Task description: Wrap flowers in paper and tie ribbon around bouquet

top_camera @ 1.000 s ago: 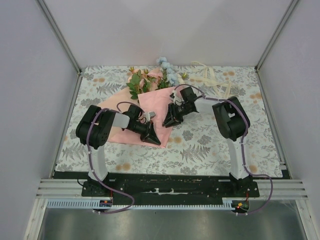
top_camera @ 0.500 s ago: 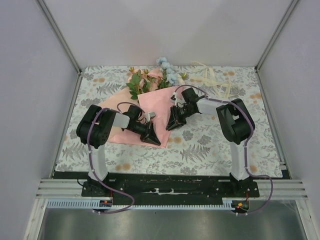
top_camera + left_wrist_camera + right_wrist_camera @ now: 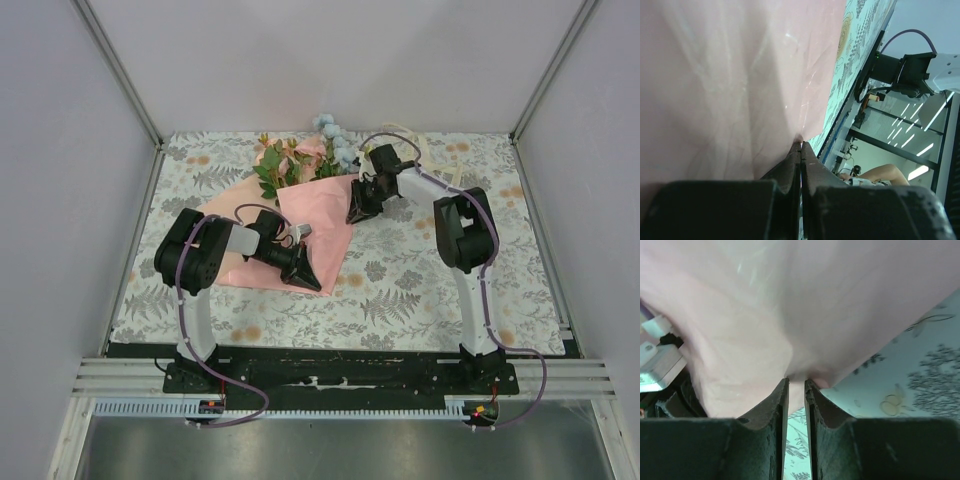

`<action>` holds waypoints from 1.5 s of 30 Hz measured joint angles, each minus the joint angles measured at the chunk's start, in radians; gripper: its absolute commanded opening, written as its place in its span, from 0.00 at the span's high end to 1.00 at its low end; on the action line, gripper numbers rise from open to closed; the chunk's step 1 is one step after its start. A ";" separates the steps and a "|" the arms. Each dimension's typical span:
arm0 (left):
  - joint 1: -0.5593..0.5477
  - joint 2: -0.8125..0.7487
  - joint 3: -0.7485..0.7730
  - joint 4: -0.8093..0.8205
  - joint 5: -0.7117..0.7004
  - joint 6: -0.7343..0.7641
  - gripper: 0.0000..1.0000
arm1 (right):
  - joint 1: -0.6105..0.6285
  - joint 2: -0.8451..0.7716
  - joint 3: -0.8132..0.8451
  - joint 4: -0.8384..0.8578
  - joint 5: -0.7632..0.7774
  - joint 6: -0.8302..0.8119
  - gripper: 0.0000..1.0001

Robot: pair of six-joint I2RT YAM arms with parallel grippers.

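Observation:
The flowers (image 3: 296,162) lie at the far middle of the table, their stems under the salmon-pink paper (image 3: 318,222), which is folded over them. My left gripper (image 3: 311,279) is shut on the paper's near corner; in the left wrist view the sheet (image 3: 715,75) meets the closed tips of that gripper (image 3: 800,144). My right gripper (image 3: 357,210) is at the paper's right edge just below the blooms. Its jaws stand narrowly apart with nothing pinched between the tips of the gripper (image 3: 796,381). The cream ribbon (image 3: 428,150) lies loose at the far right, partly behind the right arm.
The floral tablecloth (image 3: 420,280) covers the table, with grey walls on three sides. A metal frame rail (image 3: 340,378) runs along the near edge by the arm bases. Purple cables loop along both arms.
My right gripper has moved away from me and to the right along the paper's edge, toward the blooms. The left arm has not moved.

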 measured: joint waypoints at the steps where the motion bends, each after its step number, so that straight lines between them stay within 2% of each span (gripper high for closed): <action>1: 0.000 0.001 0.000 -0.001 0.001 0.003 0.98 | -0.006 0.013 0.024 -0.009 0.012 -0.006 0.75; 13: 0.000 0.001 0.005 -0.014 0.002 0.043 0.98 | -0.071 0.162 0.315 -0.059 0.145 -0.106 0.75; 19: 0.000 0.001 0.005 -0.018 0.002 0.056 0.98 | -0.084 0.219 0.422 -0.067 0.186 -0.133 0.70; 21: 0.000 0.001 0.005 -0.018 0.003 0.058 0.98 | -0.085 0.224 0.439 -0.066 0.192 -0.157 0.57; 22: 0.000 0.001 0.005 -0.018 0.003 0.058 0.98 | -0.086 0.224 0.440 -0.067 0.187 -0.166 0.47; 24: 0.000 0.001 0.006 -0.022 0.002 0.059 0.98 | -0.088 0.211 0.430 -0.062 0.129 -0.200 0.16; 25: 0.000 0.001 0.008 -0.027 0.001 0.060 0.98 | -0.089 0.187 0.402 -0.057 0.085 -0.211 0.05; 26: 0.000 0.001 0.010 -0.031 0.001 0.061 0.98 | -0.090 0.154 0.362 -0.054 0.043 -0.216 0.02; 29: 0.000 0.002 0.013 -0.041 -0.003 0.067 0.98 | -0.091 -0.030 0.143 0.003 -0.127 -0.200 0.02; 31: 0.000 0.002 0.016 -0.048 -0.005 0.071 0.98 | -0.089 -0.180 -0.021 0.097 -0.236 -0.109 0.02; 34: 0.000 0.004 0.021 -0.056 -0.005 0.077 0.98 | -0.089 -0.336 -0.234 0.383 -0.449 0.139 0.02; 36: 0.000 0.004 0.021 -0.059 -0.005 0.080 0.98 | -0.090 -0.351 -0.333 0.619 -0.540 0.317 0.02; 38: 0.000 0.004 0.021 -0.060 -0.005 0.081 0.98 | -0.085 -0.346 -0.477 0.812 -0.553 0.465 0.02; 39: 0.000 0.004 0.021 -0.060 -0.006 0.081 0.98 | -0.081 -0.340 -0.532 0.840 -0.550 0.500 0.02; 41: 0.000 0.004 0.021 -0.061 -0.006 0.082 0.98 | -0.066 -0.316 -0.591 0.838 -0.535 0.536 0.02; 45: 0.000 0.004 0.021 -0.061 -0.006 0.084 0.98 | -0.002 -0.293 -0.601 0.813 -0.489 0.527 0.02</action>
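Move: The right fingertips are on the folded pink paper's right edge, with its far right corner about 12 cm ahead and 1 cm to the right. Beyond that corner, the white flower is some 19 cm ahead of this hand and 3 cm right, and the blue flowers 24 cm ahead and 4 cm left. From the left hand, that far corner is roughly 32 cm ahead and 7 cm right; the near corner lies right under its fingertips, 1 cm to the right. Forward and a little right, low and level, the right hand runs its nearly closed fingers about 12 cm along the paper's right edge to the far corner. Then it opens wide, lifts off some 16 cm while swinging back, and sinks halfway back towards the left gripper, wrist rolled about 35 degrees so the fingers point left. The left hand stays, shut, holding the near corner. ##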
